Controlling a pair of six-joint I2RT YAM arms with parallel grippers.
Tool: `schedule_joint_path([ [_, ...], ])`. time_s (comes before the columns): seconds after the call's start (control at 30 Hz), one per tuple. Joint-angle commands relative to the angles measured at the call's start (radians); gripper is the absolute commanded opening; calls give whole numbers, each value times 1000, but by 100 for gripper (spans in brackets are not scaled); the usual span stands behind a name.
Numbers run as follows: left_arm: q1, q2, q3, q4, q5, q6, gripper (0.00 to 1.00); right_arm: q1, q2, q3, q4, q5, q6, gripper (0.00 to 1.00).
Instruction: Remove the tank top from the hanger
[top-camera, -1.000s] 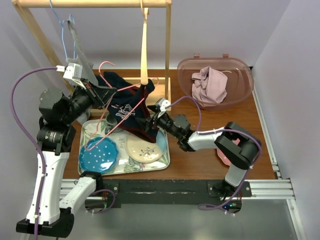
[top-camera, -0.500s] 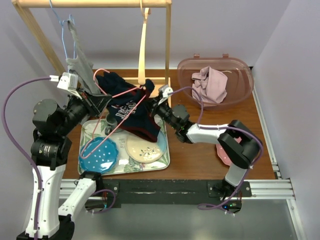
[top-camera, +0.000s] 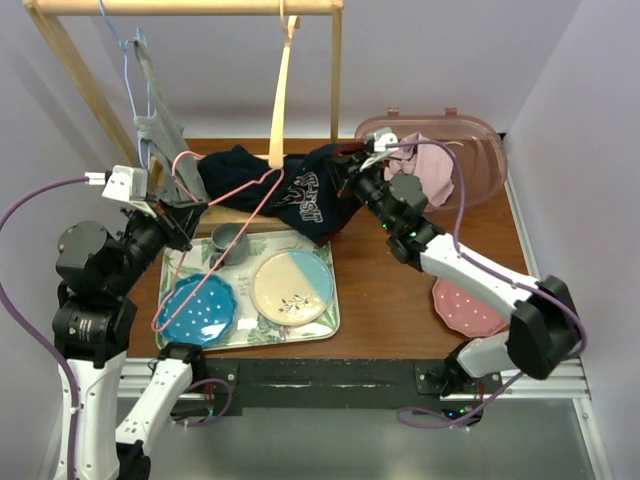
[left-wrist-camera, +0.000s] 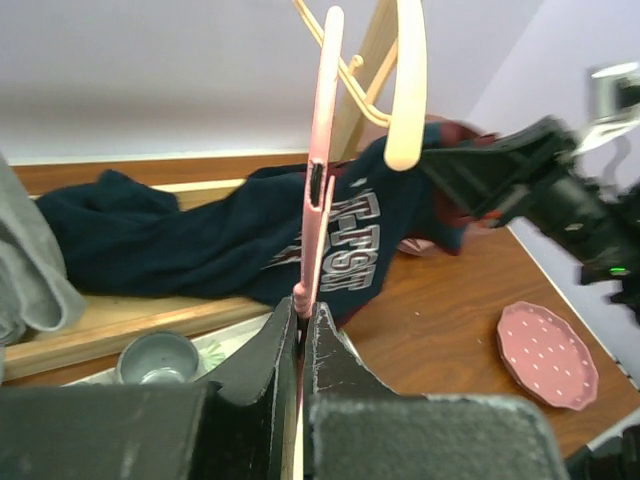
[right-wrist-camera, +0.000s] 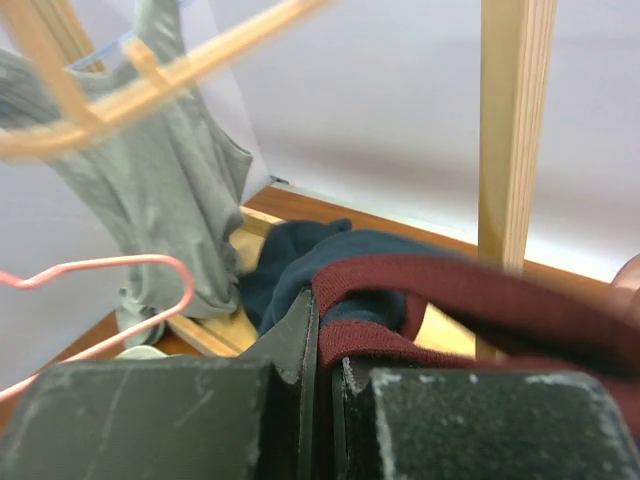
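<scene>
The navy tank top (top-camera: 300, 190) with maroon trim and grey lettering hangs stretched above the table between the two arms; it also shows in the left wrist view (left-wrist-camera: 250, 240) and the right wrist view (right-wrist-camera: 420, 285). The pink wire hanger (top-camera: 225, 225) slants from the garment down to my left gripper (top-camera: 170, 225), which is shut on its bar (left-wrist-camera: 318, 190). One end of the hanger is still inside the cloth. My right gripper (top-camera: 352, 168) is shut on the maroon edge of the tank top near the rack's right post.
A wooden rack (top-camera: 335, 90) stands at the back with a grey garment (top-camera: 155, 125) on a blue hanger and a bare wooden hanger (top-camera: 280, 100). A tray (top-camera: 330, 320) holds a blue plate, a cream plate and a grey cup. A pink bin (top-camera: 470, 130) with clothes is back right. A pink plate (top-camera: 465, 305) lies right.
My right gripper has pulled the tank top up and to the right, toward the bin. My left gripper has drawn the hanger back to the left. The garment has lifted off the tray.
</scene>
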Motion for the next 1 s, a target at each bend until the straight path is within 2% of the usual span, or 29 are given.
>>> schedule_joint_path([
  [0.0,4,3,-16,35,-118,43,0,5,-154,143,-265,33,-51,0],
  [0.1,4,0,-64,88,-185,54,0,5,-237,200,-411,136,-68,0],
  [0.27,3,35,-114,171,-213,60,0,3,-274,417,-656,238,-102,0],
  [0.5,3,55,-231,334,-288,106,0,-6,-204,603,-675,416,-286,0],
  [0.7,3,34,-324,409,-288,101,0,-43,-118,766,-658,472,-378,0],
  [0.97,3,14,-387,509,-253,95,0,-93,38,1063,-646,507,-477,0],
])
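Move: Below and to the right of the right hand, which already holds the tank top by its maroon edge, the pink box stands about 22 cm right, 15 cm ahead and 28 cm down. The rack's right post is some 12 cm ahead; the wooden hanger hangs 6 cm ahead, 11 cm left and higher. From the left hand, still gripping the pink hanger, the grey garment is roughly 25 cm ahead, 9 cm left; the mug 13 cm straight ahead, far below. Lifting the tank top steeply by its pinched edge, the right hand climbs about 24 cm and goes some 15 cm right, closing the sideways gap to the pink box; it draws back first, then comes forward again, turning about 35 degrees clockwise. The left hand keeps the pink hanger and carries it down and forward towards the grey garment, drifting left and turning slightly counter-clockwise. ##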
